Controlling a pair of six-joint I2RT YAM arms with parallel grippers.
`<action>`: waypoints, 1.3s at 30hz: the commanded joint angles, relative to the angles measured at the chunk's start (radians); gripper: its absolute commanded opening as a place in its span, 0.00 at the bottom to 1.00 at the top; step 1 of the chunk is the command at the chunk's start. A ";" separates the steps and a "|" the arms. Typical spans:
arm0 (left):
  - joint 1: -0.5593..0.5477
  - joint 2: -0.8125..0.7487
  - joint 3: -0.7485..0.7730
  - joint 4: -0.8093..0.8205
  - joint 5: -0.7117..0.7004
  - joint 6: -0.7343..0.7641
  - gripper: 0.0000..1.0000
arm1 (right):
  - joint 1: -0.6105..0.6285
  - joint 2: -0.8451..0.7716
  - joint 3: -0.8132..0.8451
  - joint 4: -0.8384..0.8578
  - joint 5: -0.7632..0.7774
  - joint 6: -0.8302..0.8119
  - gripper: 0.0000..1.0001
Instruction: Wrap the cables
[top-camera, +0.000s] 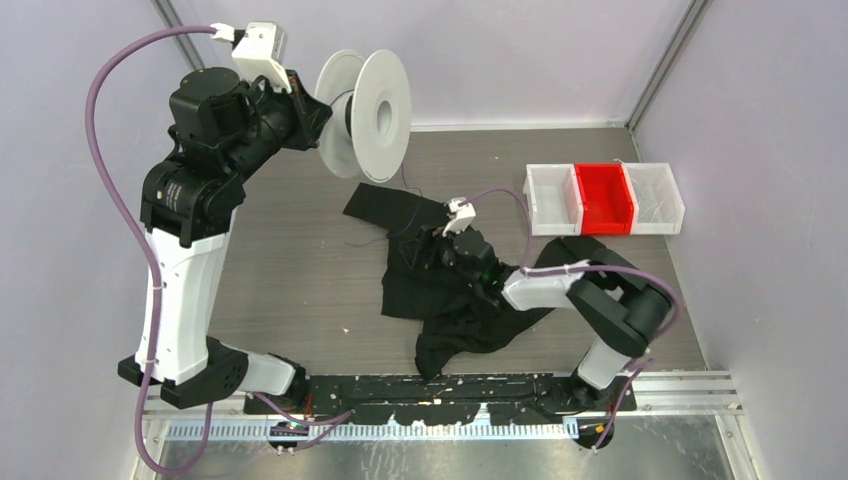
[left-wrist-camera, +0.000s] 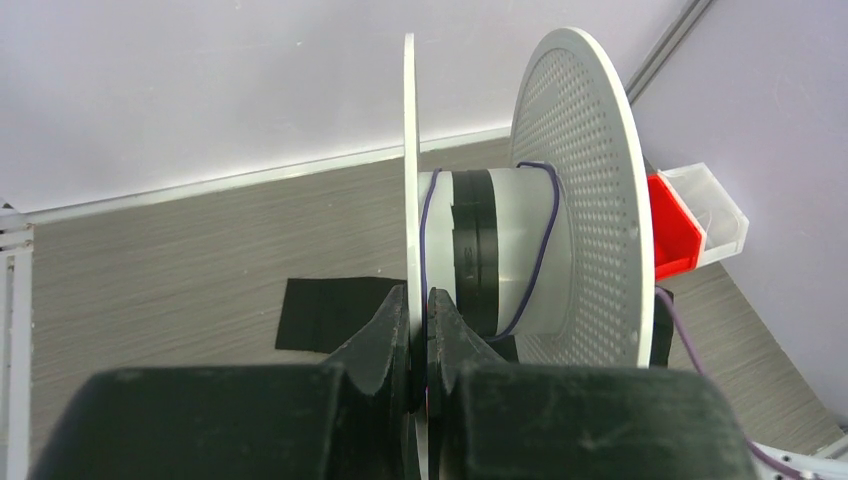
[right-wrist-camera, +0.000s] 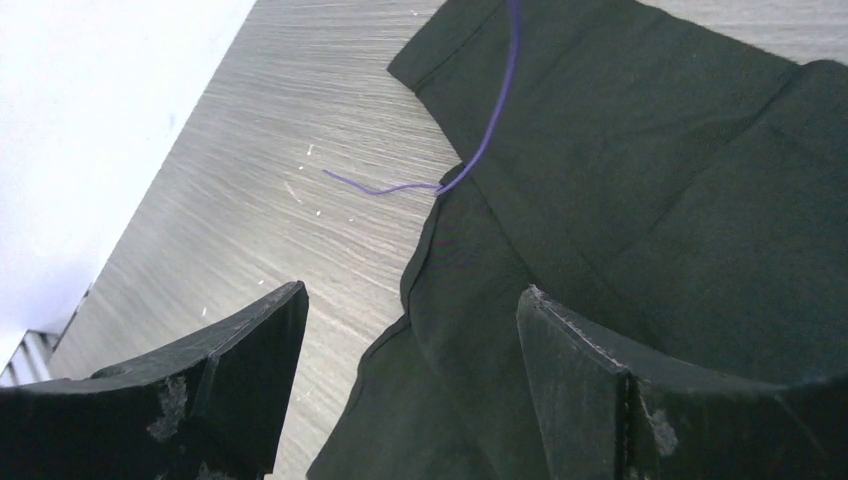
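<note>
My left gripper (top-camera: 318, 112) is shut on the near rim of a white plastic spool (top-camera: 372, 110) and holds it raised at the back of the table. In the left wrist view the jaws (left-wrist-camera: 420, 300) pinch that thin disc, and a thin purple cable (left-wrist-camera: 543, 240) loops loosely round the spool's core (left-wrist-camera: 500, 250). The cable runs down to a black cloth (top-camera: 455, 290). My right gripper (top-camera: 425, 250) is open low over the cloth. In the right wrist view the cable's end (right-wrist-camera: 480, 150) lies on the table beyond the cloth's edge (right-wrist-camera: 620, 180), ahead of the open fingers (right-wrist-camera: 250, 350).
Three small bins, white (top-camera: 549, 198), red (top-camera: 603, 198) and clear (top-camera: 655, 198), stand at the right back. Purple walls close in the back and both sides. A black rail (top-camera: 440, 392) runs along the near edge between the arm bases.
</note>
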 joint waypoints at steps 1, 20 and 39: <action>0.004 -0.030 0.052 0.074 -0.007 -0.023 0.00 | 0.010 0.103 0.078 0.208 0.095 0.043 0.82; 0.004 -0.050 0.030 0.064 -0.077 -0.012 0.00 | 0.009 0.180 0.238 0.081 0.035 -0.014 0.01; 0.001 -0.031 -0.378 0.225 -0.151 0.053 0.00 | 0.150 -0.386 0.550 -0.907 -0.211 -0.430 0.01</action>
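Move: The purple cable hanging from the spool crosses in front of the open right fingers; the stretch to grip is some 6 cm ahead, 5 cm left and about 1 cm lower. Its loose tail end is about 12 cm left, 4 cm ahead and 8 cm lower, while the spool is roughly 35 cm above, 5 cm ahead and 4 cm left. From the left hand, which holds the spool's flange, that stretch lies about 6 cm ahead, 7 cm right and 39 cm below. The right hand slides forward and left about 8 cm, fingers wide, and shuts them on the hanging cable, then pulls it up some 20 cm and back towards the base about 16 cm, drifting slightly right and swinging nearly 30 degrees counter-clockwise. The left hand keeps its pinch on the spool's flange, nearly still until the cable is caught, then lowers the spool some 13 cm and carries it about 6 cm forward, tipping it down and turning a little counter-clockwise. ##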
